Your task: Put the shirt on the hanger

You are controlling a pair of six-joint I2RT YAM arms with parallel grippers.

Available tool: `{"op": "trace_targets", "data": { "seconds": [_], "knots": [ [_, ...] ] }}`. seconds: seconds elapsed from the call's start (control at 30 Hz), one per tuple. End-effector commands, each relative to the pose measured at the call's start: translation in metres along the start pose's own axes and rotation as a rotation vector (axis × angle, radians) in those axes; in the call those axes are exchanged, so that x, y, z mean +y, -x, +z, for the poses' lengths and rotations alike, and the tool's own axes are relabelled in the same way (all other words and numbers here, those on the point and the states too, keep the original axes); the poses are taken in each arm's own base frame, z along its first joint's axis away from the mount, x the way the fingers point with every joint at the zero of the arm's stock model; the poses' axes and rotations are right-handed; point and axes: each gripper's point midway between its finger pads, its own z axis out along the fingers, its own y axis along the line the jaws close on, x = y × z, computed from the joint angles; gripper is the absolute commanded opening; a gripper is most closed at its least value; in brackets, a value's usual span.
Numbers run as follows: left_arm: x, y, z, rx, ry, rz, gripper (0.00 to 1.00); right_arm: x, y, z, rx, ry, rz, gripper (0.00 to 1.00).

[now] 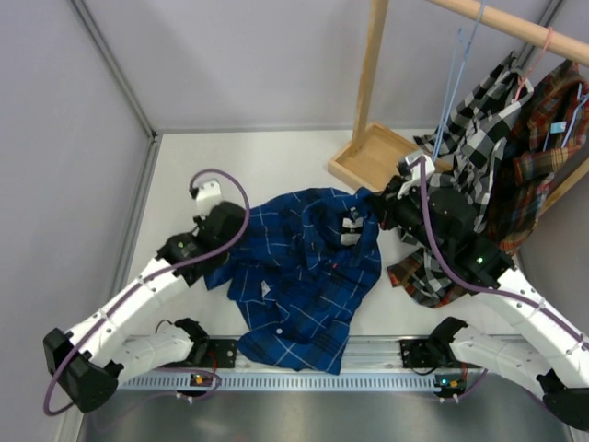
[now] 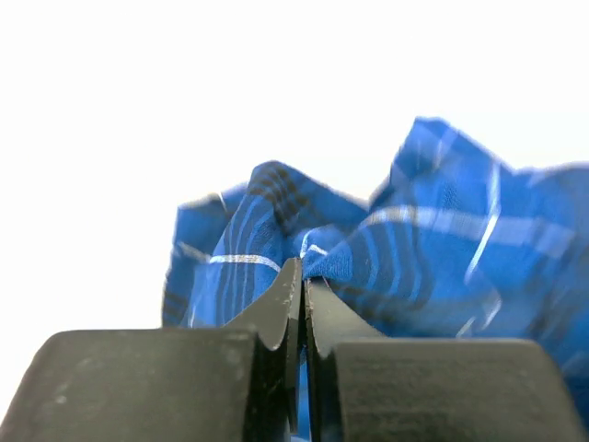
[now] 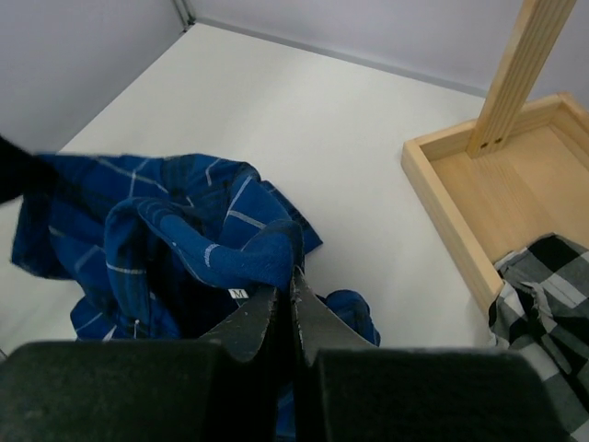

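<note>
The dark blue plaid shirt [image 1: 304,276] lies crumpled in the middle of the table. My left gripper [image 1: 224,241] is shut on its left edge; the left wrist view shows the jaws pinched on blue cloth [image 2: 386,249]. My right gripper [image 1: 375,210] is shut on the shirt's right side near the collar; in the right wrist view the cloth [image 3: 230,249] bunches at the fingertips beside a size tag. The light-blue wire hanger [image 1: 457,69] hangs from the wooden rail at the top right, apart from both grippers.
A wooden rack with a tray base [image 1: 373,158] and upright post [image 1: 371,64] stands behind the shirt. A black-and-white checked shirt [image 1: 483,129] and a red-brown plaid shirt [image 1: 543,138] hang from the rail [image 1: 515,23]. A pink hanger [image 1: 548,41] hangs there too.
</note>
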Motion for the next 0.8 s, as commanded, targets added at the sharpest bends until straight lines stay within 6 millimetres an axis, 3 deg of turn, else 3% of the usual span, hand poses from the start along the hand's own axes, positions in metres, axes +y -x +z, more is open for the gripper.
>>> {"op": "trace_targets", "data": {
  "seconds": [0.0, 0.07, 0.1, 0.17, 0.23, 0.3, 0.37, 0.4, 0.43, 0.47, 0.57, 0.67, 0.73, 0.77],
  "knots": [
    [0.007, 0.076, -0.004, -0.113, 0.051, 0.046, 0.0, 0.004, 0.008, -0.009, -0.048, 0.035, 0.039, 0.0],
    [0.016, 0.105, 0.002, -0.123, 0.08, 0.082, 0.0, 0.009, 0.007, -0.014, -0.052, 0.061, 0.054, 0.0],
    [0.005, 0.132, -0.004, -0.149, 0.032, 0.065, 0.0, 0.01, 0.006, -0.015, -0.052, 0.071, 0.058, 0.0],
    [0.005, 0.152, 0.016, -0.144, 0.057, 0.102, 0.0, 0.013, 0.0, -0.017, -0.044, 0.09, 0.073, 0.0],
    [-0.011, 0.18, 0.038, -0.156, 0.041, 0.129, 0.0, 0.02, -0.007, -0.017, -0.04, 0.127, 0.092, 0.0],
    [-0.031, 0.196, 0.057, -0.171, 0.007, 0.165, 0.01, 0.026, -0.012, -0.017, -0.042, 0.163, 0.106, 0.0],
    [-0.059, 0.203, 0.088, -0.168, -0.068, 0.233, 0.09, 0.03, -0.015, -0.016, -0.037, 0.186, 0.13, 0.0],
    [-0.069, 0.206, 0.099, -0.171, -0.101, 0.256, 0.07, 0.033, -0.018, -0.015, -0.029, 0.202, 0.137, 0.0],
    [-0.077, 0.226, 0.102, -0.217, -0.115, 0.261, 0.01, 0.035, -0.02, -0.014, -0.026, 0.209, 0.156, 0.0],
    [-0.079, 0.22, 0.127, -0.186, -0.09, 0.281, 0.0, 0.038, -0.022, -0.015, -0.024, 0.227, 0.163, 0.0],
    [-0.066, 0.239, 0.151, -0.197, 0.046, 0.255, 0.0, 0.039, -0.03, -0.014, -0.015, 0.234, 0.186, 0.0],
    [-0.044, 0.238, 0.163, -0.145, 0.164, 0.194, 0.31, 0.037, -0.039, -0.012, -0.004, 0.222, 0.194, 0.0],
    [-0.025, 0.239, 0.178, -0.123, 0.248, 0.091, 0.36, 0.035, -0.044, -0.01, 0.005, 0.209, 0.208, 0.0],
    [0.004, 0.228, 0.187, -0.035, 0.282, 0.057, 0.41, 0.035, -0.044, -0.009, 0.006, 0.212, 0.214, 0.0]
  ]
}}
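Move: About 28 cm ahead of the left hand, 2 cm to its left and 15 cm below, is the bare far-left tabletop to which its pinched bit of shirt goes. From that hand, the shirt's middle is some 16 cm right, 5 cm back and 13 cm down; the wooden box about 27 cm ahead and 42 cm right. From the right hand, holding the collar end, the shirt's middle lies roughly 14 cm left, 5 cm back, 27 cm below. Flinging its pinched edge of the shirt out towards the far-left tabletop, the left hand sweeps fast forward about 28 cm, arcing up some 12 cm and then sinking about half of that, and its fingers part partway at the end. The right hand keeps its pinch by the collar while sinking about 6 cm and easing 4 cm back, tipping slightly down and turning counter-clockwise. ##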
